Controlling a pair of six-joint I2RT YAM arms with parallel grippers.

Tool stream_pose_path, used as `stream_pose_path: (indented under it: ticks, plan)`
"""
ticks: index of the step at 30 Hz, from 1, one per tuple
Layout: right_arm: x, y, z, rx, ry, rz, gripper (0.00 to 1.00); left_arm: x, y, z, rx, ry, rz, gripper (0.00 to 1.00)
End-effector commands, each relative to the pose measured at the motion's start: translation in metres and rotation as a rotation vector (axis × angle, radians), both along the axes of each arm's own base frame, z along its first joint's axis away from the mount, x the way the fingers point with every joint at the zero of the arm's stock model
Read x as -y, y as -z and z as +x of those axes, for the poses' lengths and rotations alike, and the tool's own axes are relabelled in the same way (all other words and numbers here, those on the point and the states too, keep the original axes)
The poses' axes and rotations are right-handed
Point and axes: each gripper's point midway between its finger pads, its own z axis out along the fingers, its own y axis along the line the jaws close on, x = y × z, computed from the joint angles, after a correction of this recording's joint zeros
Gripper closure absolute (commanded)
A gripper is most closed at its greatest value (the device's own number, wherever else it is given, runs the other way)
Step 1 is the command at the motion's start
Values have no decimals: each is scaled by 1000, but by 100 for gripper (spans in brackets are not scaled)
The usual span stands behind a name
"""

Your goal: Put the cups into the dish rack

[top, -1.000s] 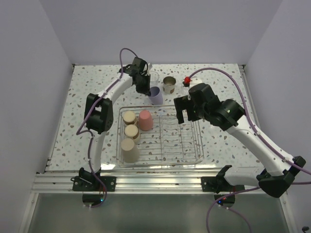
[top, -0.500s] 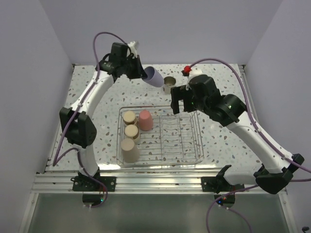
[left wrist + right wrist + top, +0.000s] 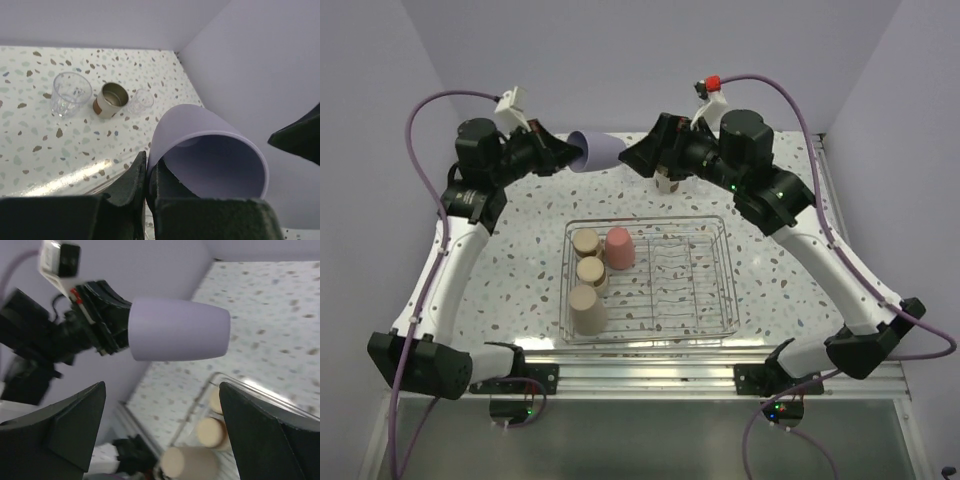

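My left gripper (image 3: pixel 563 155) is shut on the rim of the lavender cup (image 3: pixel 595 152) and holds it on its side, high above the far table. In the left wrist view its fingers (image 3: pixel 135 180) pinch the cup's wall (image 3: pixel 200 145), one inside and one outside. My right gripper (image 3: pixel 640 158) stands open, level with the cup's base and a short way apart from it. The lavender cup (image 3: pixel 177 329) hangs to the left of the gap of the right gripper (image 3: pixel 162 385). The dish rack (image 3: pixel 680 285) holds a red-pink cup (image 3: pixel 619 247), two short brown cups (image 3: pixel 586 242) and a tall tan cup (image 3: pixel 587 310).
On the far table stand a clear cup (image 3: pixel 70 92), a short brown metallic cup (image 3: pixel 110 100) and a smaller clear cup (image 3: pixel 140 100). The brown one (image 3: pixel 667 182) shows just under my right gripper. White walls close the table on three sides.
My left arm has lifted the lavender cup off the table, swung it up and left, and tipped it sideways. My right arm has risen and turned its open gripper toward the cup.
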Motion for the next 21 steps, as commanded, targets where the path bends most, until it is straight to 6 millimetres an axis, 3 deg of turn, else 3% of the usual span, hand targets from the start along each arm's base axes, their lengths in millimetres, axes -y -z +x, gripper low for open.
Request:
stream_pose_path:
  ticks: [1,3,4,6,12,14,21]
  plan:
    - [-43,-64,-22,-126,-317,518,2,-15,-43,-15,104,26,-148,100]
    - [-53,-62,-13,-169,-359,617,2,-19,-56,-24,127,25,-176,100]
    - [-55,-70,-15,-152,-388,619,2,-17,-58,-27,123,36,-186,100]
    - [-61,-65,-13,-159,-394,591,2,-17,-65,-33,133,38,-218,100]
    - [-61,-64,-8,-178,-383,649,2,-14,-96,-53,209,76,-320,100]
    - [-60,-59,-9,-190,-379,665,2,-13,-99,-57,206,94,-345,100]
    - [-57,-70,-18,-172,-412,693,2,-11,-91,-57,199,105,-440,100]
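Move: The purple cup is already held at its rim by the left hand. Its middle lies about 8 cm left, 7 cm ahead and 5 cm below the open right hand, which is itself some 14 cm right of the left hand, 5 cm back and 6 cm above it. From the right hand, the steel cup stands about 22 cm ahead, 6 cm right and 38 cm below, and the racked red cup 4 cm ahead, 5 cm left and 37 cm below. The purple cup, still pinched at its rim, is drawn back 5 cm and lifted nearly 8 cm by the left hand, which rolls its left side down some 20 degrees. The right hand, wide open, sweeps left towards the cup's base, then edges back and up as its left side rolls up and it turns counter-clockwise, ending with its fingertips around or just short of the base. ##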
